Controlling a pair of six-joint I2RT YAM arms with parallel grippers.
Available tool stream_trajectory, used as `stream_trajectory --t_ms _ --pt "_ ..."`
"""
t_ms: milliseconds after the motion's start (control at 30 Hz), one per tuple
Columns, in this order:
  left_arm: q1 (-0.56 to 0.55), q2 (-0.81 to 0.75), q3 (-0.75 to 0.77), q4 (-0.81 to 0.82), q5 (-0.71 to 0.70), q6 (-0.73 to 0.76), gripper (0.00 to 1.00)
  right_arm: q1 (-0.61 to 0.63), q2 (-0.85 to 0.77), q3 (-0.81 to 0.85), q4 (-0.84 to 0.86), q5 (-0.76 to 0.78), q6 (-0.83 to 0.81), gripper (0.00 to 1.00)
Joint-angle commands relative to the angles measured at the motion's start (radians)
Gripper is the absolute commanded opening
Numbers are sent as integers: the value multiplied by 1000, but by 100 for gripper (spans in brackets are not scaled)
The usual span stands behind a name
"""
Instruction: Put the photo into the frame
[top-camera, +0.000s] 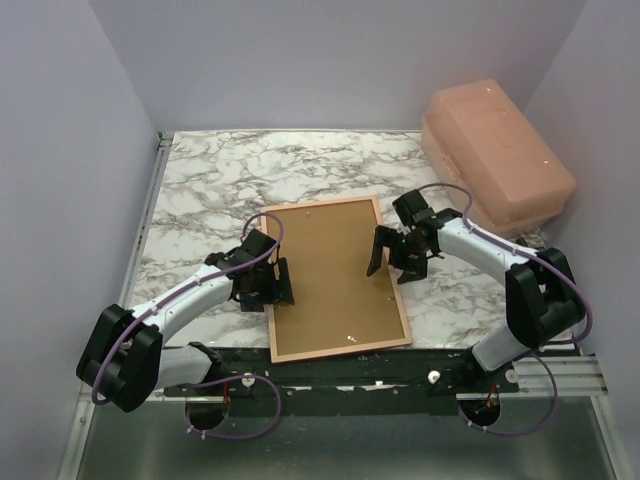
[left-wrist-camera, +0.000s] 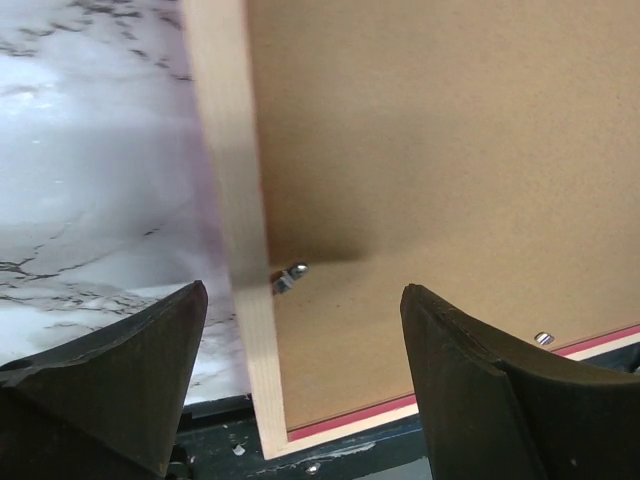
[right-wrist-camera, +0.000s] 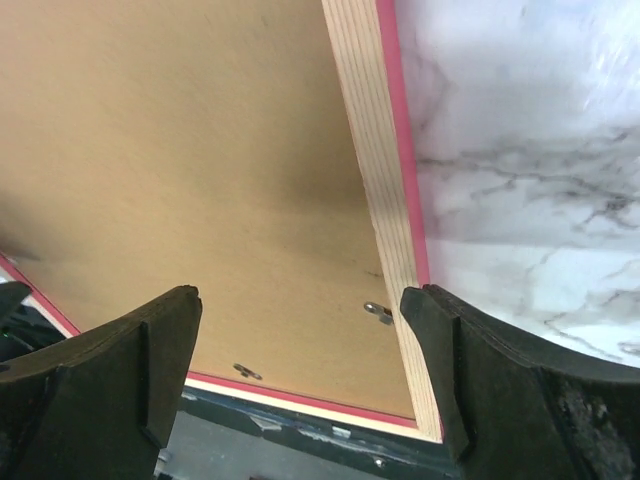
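The frame (top-camera: 340, 352) lies face down on the marble table, its pale wood rim and thin pink edge around a brown backing board (top-camera: 335, 275). The photo is hidden. My left gripper (top-camera: 272, 285) hovers open over the frame's left rim (left-wrist-camera: 235, 200), one finger on each side of it, holding nothing (left-wrist-camera: 302, 292). My right gripper (top-camera: 390, 258) stands open over the right rim (right-wrist-camera: 365, 130), and nothing lies between its fingers (right-wrist-camera: 302, 295). Small metal tabs (left-wrist-camera: 287, 275) (right-wrist-camera: 378, 313) sit at the board's edges.
A pink plastic box (top-camera: 497, 155) stands at the back right corner. The frame's near end reaches the table's front edge, by the dark rail (top-camera: 330, 375). White walls close in the left, back and right sides.
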Motion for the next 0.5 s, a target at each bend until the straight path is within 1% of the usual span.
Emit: stream_trajectory --t_ms 0,100,200,467 --pt "96 -58 -66 87 142 34 80 -25 41 92 -18 73 -53 97" --pt "150 -80 -89 105 184 55 80 -26 89 165 -45 132 -80 97" --pt "181 -79 -92 105 197 77 80 -28 150 248 -68 195 -105 97" --pt "196 -49 -90 114 208 99 79 -29 330 450 -110 321 -143 95"
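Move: The far metal clip inside the frame's right strip lies about 12 cm ahead of the right hand, 3 cm left and 4 cm below. The near clip on that strip is some 5 cm back and 2 cm right; the frame's far right corner stands about 24 cm ahead and 2 cm left. From the left hand, the far clip is some 14 cm ahead and 29 cm right. Right hand sweeps some 10 cm forward along the frame's right strip towards the far clip, fingers staying open. ##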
